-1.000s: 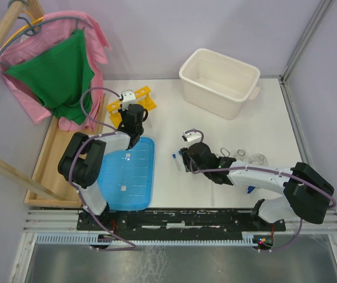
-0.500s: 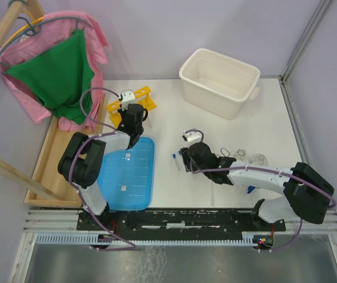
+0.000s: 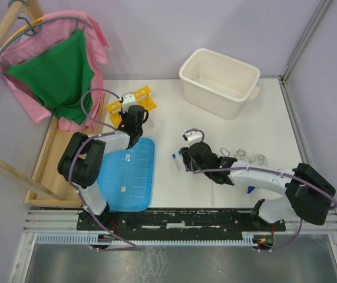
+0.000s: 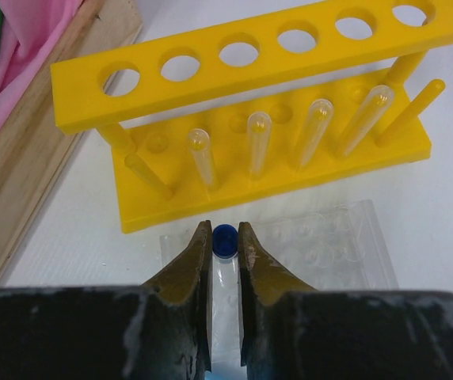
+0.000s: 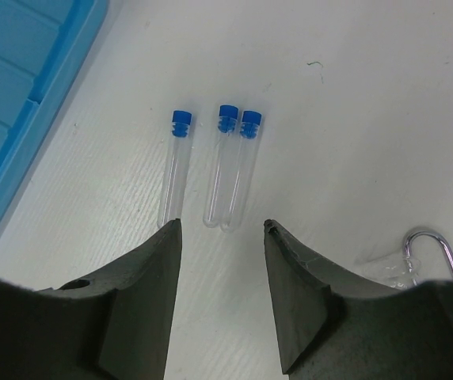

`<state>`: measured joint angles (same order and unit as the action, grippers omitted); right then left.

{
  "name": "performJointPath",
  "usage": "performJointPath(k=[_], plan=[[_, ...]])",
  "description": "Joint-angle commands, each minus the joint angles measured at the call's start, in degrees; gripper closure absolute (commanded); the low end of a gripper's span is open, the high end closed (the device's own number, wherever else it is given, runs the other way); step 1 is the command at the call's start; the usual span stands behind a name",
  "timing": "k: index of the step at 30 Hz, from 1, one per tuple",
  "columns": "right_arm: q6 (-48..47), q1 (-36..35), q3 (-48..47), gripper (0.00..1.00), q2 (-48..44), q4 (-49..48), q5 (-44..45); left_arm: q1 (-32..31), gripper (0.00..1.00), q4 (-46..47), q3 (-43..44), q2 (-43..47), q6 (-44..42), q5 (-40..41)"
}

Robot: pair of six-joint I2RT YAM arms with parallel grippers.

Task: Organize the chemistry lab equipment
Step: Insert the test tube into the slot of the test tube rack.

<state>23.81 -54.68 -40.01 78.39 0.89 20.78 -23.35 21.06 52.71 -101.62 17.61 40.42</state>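
Observation:
In the left wrist view my left gripper [image 4: 225,228] is shut on a clear blue-capped tube [image 4: 225,269], cap pointing forward. It hangs just short of the yellow tube rack [image 4: 234,59], where several clear tubes [image 4: 257,142] stand. My right gripper [image 5: 222,226] is open and hovers low over three blue-capped tubes [image 5: 230,170] lying side by side on the table, its fingertips level with their closed ends. From above, the left gripper [image 3: 134,119] is beside the rack [image 3: 132,104] and the right gripper [image 3: 184,159] is at the loose tubes [image 3: 175,161].
A flat blue ribbed lid [image 3: 127,174] lies under the left arm. A clear well plate [image 4: 321,241] sits before the rack. Metal tongs [image 3: 227,154] and small glass flasks [image 3: 257,158] lie right of the tubes. A white tub [image 3: 218,81] stands at the back. Left are a wooden tray [image 3: 49,159] and hanging clothes [image 3: 56,71].

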Motion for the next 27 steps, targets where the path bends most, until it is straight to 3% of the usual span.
performJointPath(k=[1, 11, 19, 27], plan=[[0.4, 0.1, -0.1, 0.45, -1.4, -1.5, 0.0, 0.0, 0.77, -0.8, -0.4, 2.4, 2.5, 0.1], [0.4, 0.2, -0.8, 0.44, -1.3, -1.3, -0.9, -0.3, 0.53, -1.4, 0.0, 6.7, 1.2, 1.2], [1.8, 0.1, -3.0, 0.44, -2.2, 3.7, 1.6, -1.8, 0.52, -7.0, -0.1, 14.4, 3.6, -0.3], [2.2, 2.1, -10.8, 0.46, 2.9, 15.6, 0.7, -7.0, 0.55, -14.9, -7.1, 22.9, 13.1, -17.4]])
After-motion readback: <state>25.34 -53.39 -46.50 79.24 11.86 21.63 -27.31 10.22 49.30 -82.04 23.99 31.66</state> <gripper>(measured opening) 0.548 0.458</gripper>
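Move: The left hand still pinches the blue-capped test tube upright over its slot, which is straight below the fingers, some 5 cm down. The slot is in the left part of the clear rack, whose middle lies about 3 cm right of the hand, level fore and aft. The yellow rack stands roughly 6 cm ahead and 1 cm right; the blue tray's middle is about 17 cm back and 1 cm left. From the right hand the slot is some 18 cm ahead and 22 cm left. The left fingers open from their pinch on the blue cap and let go of the test tube, the hand easing back barely half a centimetre as they part. It then climbs away from the clear rack by about 8 cm, mostly straight up, and near the end swings back and to the right some 4 cm each way, turning about 10 degrees clockwise with its left side dipping and the fingers staying open. ##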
